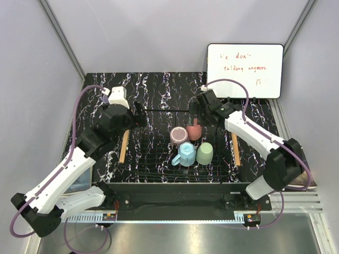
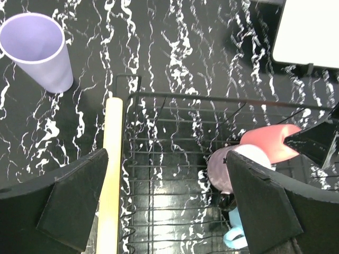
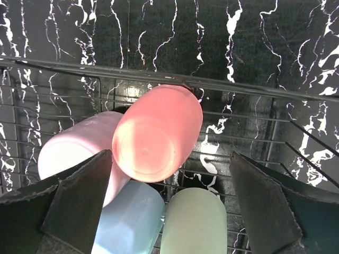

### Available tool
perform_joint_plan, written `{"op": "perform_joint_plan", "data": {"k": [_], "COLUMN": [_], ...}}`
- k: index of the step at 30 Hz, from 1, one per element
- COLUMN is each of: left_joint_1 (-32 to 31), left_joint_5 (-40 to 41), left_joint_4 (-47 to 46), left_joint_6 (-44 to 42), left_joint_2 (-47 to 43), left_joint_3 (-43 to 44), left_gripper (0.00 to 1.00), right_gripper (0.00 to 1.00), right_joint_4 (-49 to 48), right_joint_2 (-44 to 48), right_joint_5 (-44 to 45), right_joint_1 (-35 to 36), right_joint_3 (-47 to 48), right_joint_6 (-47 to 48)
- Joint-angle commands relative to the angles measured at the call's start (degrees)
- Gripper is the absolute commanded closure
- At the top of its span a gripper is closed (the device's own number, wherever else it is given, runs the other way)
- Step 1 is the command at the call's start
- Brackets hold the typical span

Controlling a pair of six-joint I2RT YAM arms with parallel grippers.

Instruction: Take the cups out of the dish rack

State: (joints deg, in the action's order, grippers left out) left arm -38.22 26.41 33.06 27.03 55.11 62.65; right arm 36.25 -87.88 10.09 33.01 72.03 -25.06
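The black wire dish rack (image 1: 159, 159) holds a mauve cup (image 1: 178, 135), a salmon-pink cup (image 1: 194, 131) leaning on it, a light blue mug (image 1: 186, 154) and a pale green cup (image 1: 204, 153). My right gripper (image 1: 195, 112) hangs open above the salmon cup (image 3: 159, 132), with the mauve cup (image 3: 69, 153), the mug (image 3: 130, 225) and the green cup (image 3: 193, 225) below it. My left gripper (image 1: 139, 114) is open and empty over the rack's left part (image 2: 169, 174). A lavender cup (image 2: 38, 50) stands upright on the table outside the rack.
A light wooden bar (image 1: 123, 147) runs along the rack's left side (image 2: 110, 174) and another (image 1: 235, 149) along its right side. A white whiteboard (image 1: 244, 70) stands at the back right. The table top (image 1: 159, 87) is black marble-patterned.
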Motion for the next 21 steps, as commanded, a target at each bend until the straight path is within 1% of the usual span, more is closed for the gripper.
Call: {"op": "perform_joint_plan", "data": {"k": [1,9,10,12,16,18,19,20,21], "left_joint_1": [-0.3,-0.4,-0.4,-0.4,-0.4,-0.4,-0.4,-0.4,-0.4], "left_joint_5": [0.0,-1.6,-1.7,-1.8,-1.8,-1.8,-1.9,-2.2,-2.4], "left_joint_4": [-3.4,-4.1,-4.1,-4.1,-4.2,-4.2,-4.2,-4.2,-4.2], "left_joint_6": [0.4,0.6,0.5,0.4,0.6,0.8,1.0,1.1,1.2], "left_joint_2": [-0.4,0.8,0.8,0.6,0.2,0.6,0.8,1.0,1.4], "left_joint_3": [-0.9,-1.8,-2.0,-2.3,-2.9,-2.9,-2.8,-2.7,-2.6], "left_gripper": [0.01,0.01,0.01,0.01,0.01,0.01,0.01,0.01,0.01], "right_gripper": [0.00,0.00,0.05,0.11,0.14,0.23,0.30,0.40,0.81], "right_joint_4": [-1.5,-2.4,-2.4,-2.4,-2.4,-2.8,-2.9,-3.0,-3.1], "right_joint_2": [-1.9,-9.0,-9.4,-9.7,-9.2,-8.9,-8.7,-8.5,-8.3], "right_joint_5": [1.3,-0.8,-1.0,-1.4,-0.9,-0.8,-0.9,-0.9,-0.9], "right_joint_1": [0.7,1.1,1.2,1.3,2.0,2.0,2.1,2.1,2.1], "right_joint_3": [4.2,6.8,6.8,6.3,4.5,3.9,3.6,3.5,3.4], "right_joint_6": [0.7,1.2,0.9,0.3,-0.2,-0.3,-0.3,-0.4,-0.5]}}
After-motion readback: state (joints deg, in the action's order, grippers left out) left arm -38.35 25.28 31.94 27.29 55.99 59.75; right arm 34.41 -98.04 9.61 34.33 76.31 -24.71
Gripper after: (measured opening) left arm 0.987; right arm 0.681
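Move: The coral cup lies in the rack about 2 cm ahead of the right hand, 2 cm to its left and some 6 cm below. From that hand the mauve cup is roughly 9 cm left, 1 cm back and 7 cm lower; the blue mug about 6 cm left and the green cup 2 cm right, both some 8 cm back and 8 cm down. From the left hand the coral cup is around 22 cm right, 7 cm ahead and 20 cm below. The right hand, fingers still wide and slanting down and forward, reaches about 5 cm down, left and forward onto the coral cup: the first part mostly goes forward and left, then it sinks so that one finger stands on either side of the cup. As it slows it starts to close, narrowing by about a third until the fingers come against the cup's sides, with the wrist barely tilting, while the empty left hand eases some 2 cm down, staying open. ##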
